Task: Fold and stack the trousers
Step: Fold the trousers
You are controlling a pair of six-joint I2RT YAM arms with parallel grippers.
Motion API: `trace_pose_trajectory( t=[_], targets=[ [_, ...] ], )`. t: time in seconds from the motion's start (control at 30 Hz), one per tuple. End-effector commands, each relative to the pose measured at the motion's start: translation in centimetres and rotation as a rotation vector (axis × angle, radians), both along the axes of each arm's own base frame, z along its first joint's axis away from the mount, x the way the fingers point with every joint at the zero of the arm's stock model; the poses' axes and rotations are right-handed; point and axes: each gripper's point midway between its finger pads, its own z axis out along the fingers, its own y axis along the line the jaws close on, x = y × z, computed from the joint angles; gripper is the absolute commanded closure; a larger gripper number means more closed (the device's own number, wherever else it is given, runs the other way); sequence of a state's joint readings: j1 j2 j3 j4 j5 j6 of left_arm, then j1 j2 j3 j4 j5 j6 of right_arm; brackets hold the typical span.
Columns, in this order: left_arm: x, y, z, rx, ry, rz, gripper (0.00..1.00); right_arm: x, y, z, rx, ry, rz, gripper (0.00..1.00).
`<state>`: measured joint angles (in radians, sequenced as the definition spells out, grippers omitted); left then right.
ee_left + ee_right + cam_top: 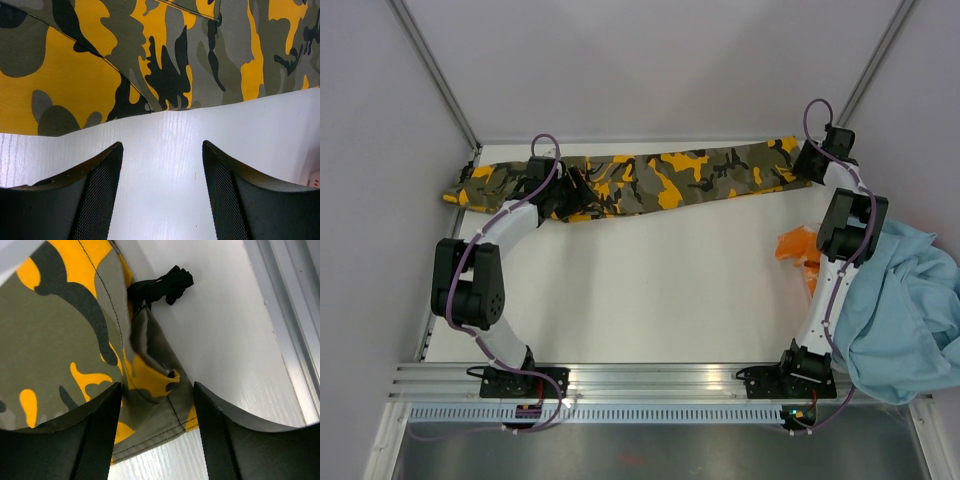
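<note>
The camouflage trousers (670, 178) lie stretched out flat along the far edge of the table, olive-grey with black and yellow-orange blotches. My left gripper (560, 200) sits at their left part. In the left wrist view it (161, 145) is open over bare table, just short of the cloth's near edge (150, 55). My right gripper (807, 160) is at the trousers' right end. In the right wrist view its jaws (156, 385) stand apart on either side of a stitched corner of the trousers (150, 385), not pressed on it. A black cord end (165, 285) lies beyond.
A plain orange garment (798, 247) and a light-blue garment (905, 305) lie bunched at the table's right edge, beside the right arm. White table (650, 290) spreads in front of the trousers. A metal frame rail (295, 315) runs close to the right gripper.
</note>
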<state>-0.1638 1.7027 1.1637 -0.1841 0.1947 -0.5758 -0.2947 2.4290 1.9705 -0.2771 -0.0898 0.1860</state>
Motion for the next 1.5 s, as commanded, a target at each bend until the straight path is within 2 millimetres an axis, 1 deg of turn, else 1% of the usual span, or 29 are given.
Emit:
trace_pose_trajectory(
  t=[0.0,0.03,0.07,0.13,0.17,0.23,0.27,0.3,0.37,0.5,0.63,0.7,0.73,0.83,0.9,0.97,1.0,1.03,1.07,1.1,1.13,1.17,1.2,1.27,1.33,1.37,1.4,1.43,1.47],
  targets=[
    [1.0,-0.7,2.3,-0.042,-0.056,0.001,0.3,2.2,-0.4,1.7,-0.034,-0.079,0.043,0.36],
    [1.1,-0.7,2.4,-0.044,-0.057,0.002,0.3,2.2,-0.3,1.7,-0.032,-0.078,0.046,0.39],
    [1.1,-0.7,2.3,-0.043,-0.056,0.002,0.3,2.3,-0.4,1.7,-0.032,-0.082,0.045,0.47],
    [1.2,-0.7,2.2,-0.042,-0.052,0.006,0.3,2.4,-0.3,2.1,-0.036,-0.089,0.048,0.59],
    [1.2,-0.7,2.1,-0.044,-0.05,0.008,0.3,2.4,-0.4,2.6,-0.04,-0.095,0.046,0.69],
    [1.1,-0.9,2.1,-0.046,-0.047,0.007,0.3,2.3,-0.8,3.4,-0.064,-0.104,0.028,0.79],
    [1.1,-0.8,2.1,-0.044,-0.047,0.007,0.3,2.2,-1.0,4.8,-0.081,-0.124,0.022,0.87],
    [1.1,-0.9,2.1,-0.043,-0.048,0.006,0.3,1.9,-1.0,4.7,-0.088,-0.12,0.02,0.89],
    [0.9,-0.9,1.9,-0.043,-0.042,0.004,0.3,2.0,-1.2,6.9,-0.12,-0.159,0.025,0.89],
    [0.8,-1.1,1.9,-0.049,-0.044,-0.005,0.3,1.8,-1.2,8.4,-0.144,-0.167,0.044,0.85],
    [0.6,-1.3,1.8,-0.05,-0.043,-0.014,0.3,1.4,-1.1,8.2,-0.141,-0.137,0.054,0.86],
    [0.5,-1.2,2.0,-0.048,-0.049,-0.014,0.3,1.2,-0.8,8.5,-0.147,-0.131,0.058,0.86],
    [0.3,-1.2,1.9,-0.047,-0.046,-0.017,0.3,0.9,-0.8,8.4,-0.152,-0.118,0.057,0.82],
    [0.1,-1.2,1.8,-0.044,-0.045,-0.023,0.3,0.4,-0.8,8.8,-0.186,-0.09,0.047,0.74],
    [0.0,-1.2,1.8,-0.045,-0.045,-0.024,0.3,0.2,-0.9,9.1,-0.205,-0.08,0.054,0.73],
    [-0.1,-1.2,1.5,-0.043,-0.039,-0.026,0.3,0.1,-0.9,9.0,-0.211,-0.075,0.06,0.79],
    [-0.2,-1.2,1.5,-0.042,-0.038,-0.027,0.3,0.2,-0.8,9.0,-0.215,-0.074,0.064,0.84],
    [-0.2,-1.2,1.4,-0.042,-0.036,-0.027,0.3,0.3,-0.9,8.8,-0.219,-0.07,0.068,0.95],
    [-0.2,-1.2,1.4,-0.044,-0.036,-0.027,0.3,0.3,-0.8,8.2,-0.214,-0.058,0.071,0.96],
    [-0.2,-1.2,1.3,-0.042,-0.033,-0.03,0.3,0.4,-0.7,8.4,-0.211,-0.051,0.072,0.98],
    [-0.2,-1.2,1.3,-0.042,-0.033,-0.028,0.3,0.5,-0.6,7.9,-0.207,-0.038,0.075,1.0],
    [-0.2,-1.1,1.4,-0.044,-0.034,-0.026,0.3,0.6,-0.8,8.4,-0.226,-0.036,0.058,1.0],
    [-0.2,-1.2,1.4,-0.046,-0.033,-0.028,0.3,0.2,-0.8,8.1,-0.252,-0.003,0.069,1.0],
    [-0.2,-1.2,1.4,-0.044,-0.032,-0.029,0.3,-0.1,-1.5,8.8,-0.305,0.026,0.025,1.0],
    [-0.2,-1.3,1.4,-0.045,-0.03,-0.032,0.3,-0.9,-1.9,8.9,-0.326,0.067,0.004,1.0],
    [-0.2,-1.3,1.5,-0.044,-0.033,-0.033,0.3,-1.2,-2.3,9.6,-0.34,0.079,-0.014,1.0],
    [-0.2,-1.3,1.5,-0.044,-0.03,-0.035,0.3,-1.4,-2.4,9.7,-0.347,0.09,-0.021,0.99],
    [-0.2,-1.2,1.4,-0.042,-0.026,-0.032,0.3,-1.4,-2.7,10.5,-0.358,0.085,-0.031,0.98],
    [-0.2,-1.3,1.3,-0.041,-0.023,-0.031,0.3,-1.9,-2.6,10.1,-0.352,0.113,-0.029,0.97]
  ],
)
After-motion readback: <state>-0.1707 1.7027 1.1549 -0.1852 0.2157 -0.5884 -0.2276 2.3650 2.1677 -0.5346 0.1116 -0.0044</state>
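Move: The right hand is already down over the trousers' cuff end: the bunched orange-and-grey hem sits practically between its fingertips, only about 1 cm ahead and 1 cm below. From it, the black ribbon is some 6 cm ahead and 2 cm right, the near hem corner about 3 cm back and 2 cm right, and the orange cloth roughly 18 cm straight back. That bunched hem lies some 14 cm ahead, 45 cm right and 10 cm below the left hand. The right hand noses about 1 cm forward, almost at table height, while its half-closed fingers shut on the bunched hem at the cuff end, then draws upward some 4 cm and slackens the fingers slightly. Easing back a centimetre or so, it closes them fully, pinching the hem between the tips, and climbs on to about 7 cm above its start, rolling roughly 15 degrees so that its left side dips. ##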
